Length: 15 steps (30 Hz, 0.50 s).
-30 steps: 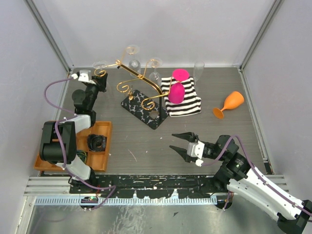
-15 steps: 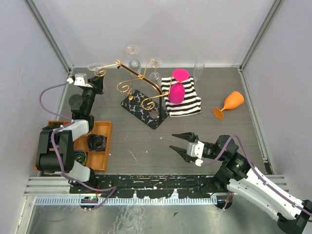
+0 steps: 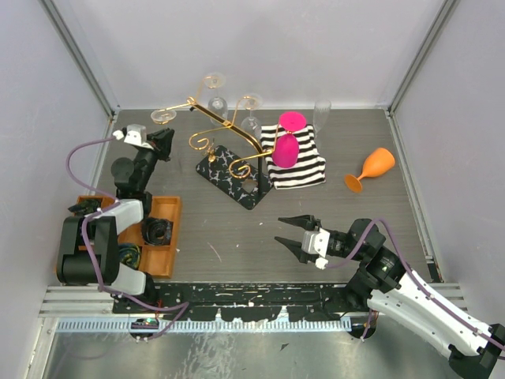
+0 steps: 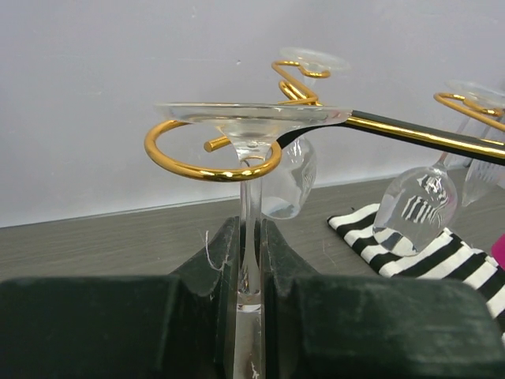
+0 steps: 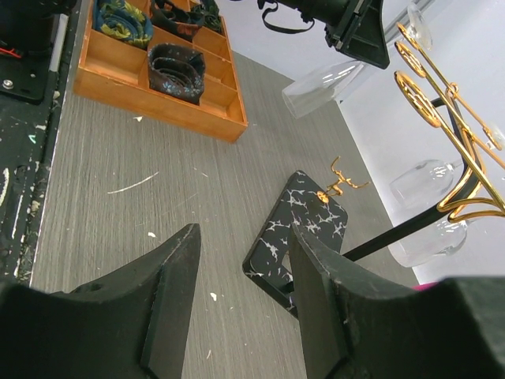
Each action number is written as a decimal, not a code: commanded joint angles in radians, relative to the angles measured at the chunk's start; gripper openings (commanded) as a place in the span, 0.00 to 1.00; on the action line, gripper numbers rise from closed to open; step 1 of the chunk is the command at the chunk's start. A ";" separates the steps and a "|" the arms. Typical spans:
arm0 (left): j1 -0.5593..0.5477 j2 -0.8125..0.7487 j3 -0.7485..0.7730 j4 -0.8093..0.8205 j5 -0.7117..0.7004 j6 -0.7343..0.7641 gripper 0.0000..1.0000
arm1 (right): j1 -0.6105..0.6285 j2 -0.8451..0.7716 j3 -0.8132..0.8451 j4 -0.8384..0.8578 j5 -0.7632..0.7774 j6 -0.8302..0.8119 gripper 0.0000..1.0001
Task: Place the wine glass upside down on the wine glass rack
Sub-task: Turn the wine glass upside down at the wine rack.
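Note:
In the left wrist view a clear wine glass (image 4: 251,229) hangs upside down, its stem pinched between my left gripper's (image 4: 251,237) fingers. The stem runs up through the gold end loop (image 4: 207,160) of the wine glass rack (image 3: 222,130). The flat foot (image 4: 252,115) lies right over that loop. From above, my left gripper (image 3: 162,143) is at the rack's left hook, with the foot (image 3: 163,116) showing there. Its bowl (image 5: 322,80) shows in the right wrist view. My right gripper (image 3: 286,230) hovers open and holds nothing near the table's front, its fingers (image 5: 175,272) apart.
Two more clear glasses (image 3: 219,103) hang on the rack above its black marbled base (image 3: 233,175). A pink glass (image 3: 286,150) hangs on the rack above a striped cloth (image 3: 308,170), and an orange glass (image 3: 371,168) lies at the right. A wooden tray (image 3: 167,213) sits by the left arm.
My left gripper with the glass swung slightly left, then back right and nearer, bringing the foot onto the rack's left loop. The right arm has not moved.

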 commanded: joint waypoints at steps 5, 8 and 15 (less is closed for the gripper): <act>0.004 0.028 0.051 -0.016 0.080 0.023 0.20 | 0.003 -0.004 0.013 0.025 0.028 0.003 0.54; 0.004 0.040 0.052 -0.015 0.070 0.023 0.37 | 0.002 -0.006 0.011 0.029 0.038 0.003 0.55; 0.004 0.041 0.051 -0.016 0.062 0.031 0.52 | 0.003 -0.001 0.011 0.027 0.034 0.005 0.55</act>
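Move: Just above the left hand, which still pinches the upside-down wine glass by its stem, is the empty gold curl at the rack's left end: its ring is about 4 cm up, 1 cm ahead and 1 cm left. A hanging clear glass is some 14 cm ahead and 13 cm right, another about 7 cm ahead and 25 cm right; an empty near curl is roughly 8 cm back and 10 cm right. From the right hand, the left-end curl is about 31 cm ahead, 35 cm left and 6 cm up. Lowering the left hand about 1.5 cm, with a slight shift right, sets the inverted glass's foot down onto the gold curl with the stem inside it. As the sinking slows, the fingers open to about half and let go of the stem, one on either side of it; the wrist barely turns. ##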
